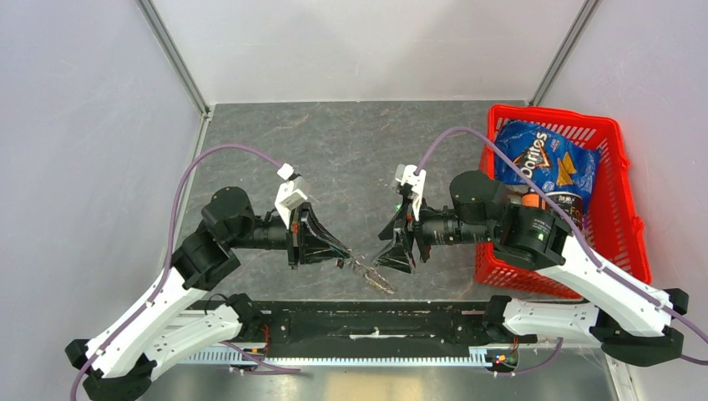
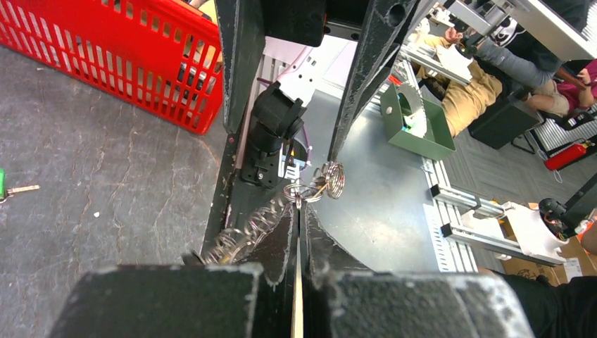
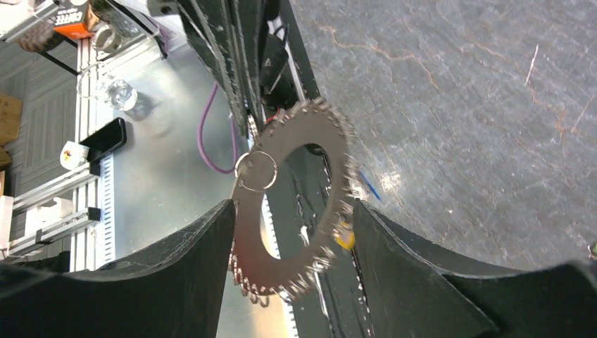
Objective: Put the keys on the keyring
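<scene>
The keyring (image 3: 281, 211), a grey toothed disc with a central hole, hangs high above the table's near edge (image 1: 374, 276). My left gripper (image 1: 344, 261) is shut on a small wire ring (image 2: 299, 199) at its rim, with more small rings (image 2: 329, 179) beyond the tips. My right gripper (image 3: 294, 204) is open, one finger on each side of the disc and close to its edges. The green-headed key (image 2: 4, 184) lies on the table at the left edge of the left wrist view. The black-headed key is out of view.
A red basket (image 1: 618, 142) holding a blue chip bag (image 1: 543, 159) stands at the right, directly behind the right arm. The black front rail (image 1: 376, 322) runs below the grippers. Grey walls enclose the table.
</scene>
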Robot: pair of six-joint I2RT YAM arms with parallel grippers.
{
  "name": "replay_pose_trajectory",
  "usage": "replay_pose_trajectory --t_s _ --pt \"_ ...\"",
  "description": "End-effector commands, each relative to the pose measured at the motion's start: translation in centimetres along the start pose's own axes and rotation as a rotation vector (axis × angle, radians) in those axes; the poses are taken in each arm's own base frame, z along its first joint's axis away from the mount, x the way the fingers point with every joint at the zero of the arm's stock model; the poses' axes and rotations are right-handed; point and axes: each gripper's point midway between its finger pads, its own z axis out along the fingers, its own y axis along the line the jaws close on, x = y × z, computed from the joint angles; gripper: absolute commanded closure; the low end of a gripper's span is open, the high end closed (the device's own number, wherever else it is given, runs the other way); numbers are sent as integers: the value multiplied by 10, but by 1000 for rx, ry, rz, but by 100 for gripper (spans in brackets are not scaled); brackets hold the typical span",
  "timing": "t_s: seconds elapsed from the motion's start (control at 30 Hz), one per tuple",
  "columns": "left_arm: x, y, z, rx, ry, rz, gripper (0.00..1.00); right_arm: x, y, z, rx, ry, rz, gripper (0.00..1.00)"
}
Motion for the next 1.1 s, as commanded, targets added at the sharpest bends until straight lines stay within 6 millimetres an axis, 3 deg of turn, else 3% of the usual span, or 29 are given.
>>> replay_pose_trajectory --t_s 0.0,0.3,0.43,0.53,0.7,0.93,1.07 --pt "-20 -19 -2 79 -67 59 98 -38 21 -14 -69 -126 -64 31" --pt "-24 -23 0 109 -78 81 98 -56 2 -23 71 -207 -30 31" --pt "-24 -25 -1 118 -80 89 98 -61 -18 -23 185 -233 11 31" --pt "-22 -26 -2 121 -80 96 98 -60 -47 -21 339 -233 65 30" --pt "-18 -27 -4 127 -80 109 98 -39 -104 -4 628 -146 141 29" --pt "-16 -35 -7 167 -86 140 98 -6 -152 26 831 -59 231 26" --pt "-16 -40 -9 191 -85 158 98 22 -183 40 925 6 289 25"
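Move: The green-tagged key lies flat on the table some 19 cm ahead of the open right hand, about 8 cm to its right and roughly 34 cm below. Just behind the right hand, 4 cm back, 3 cm to its left and a little lower, the keyring hangs from the left fingers. The red basket's middle is about 18 cm ahead and 45 cm to the right. From the left hand the green-tagged key is about 21 cm ahead and 12 cm right, far below. Rising a few centimetres first, the right hand then sweeps forward about 14 cm and sinks in the second half to some 7 cm below its start, away from the keyring towards the green-tagged key. Its wrist swings clockwise about 40 degrees and tips further down, fingers staying open. The left hand keeps the keyring pinched, nearly in place. ##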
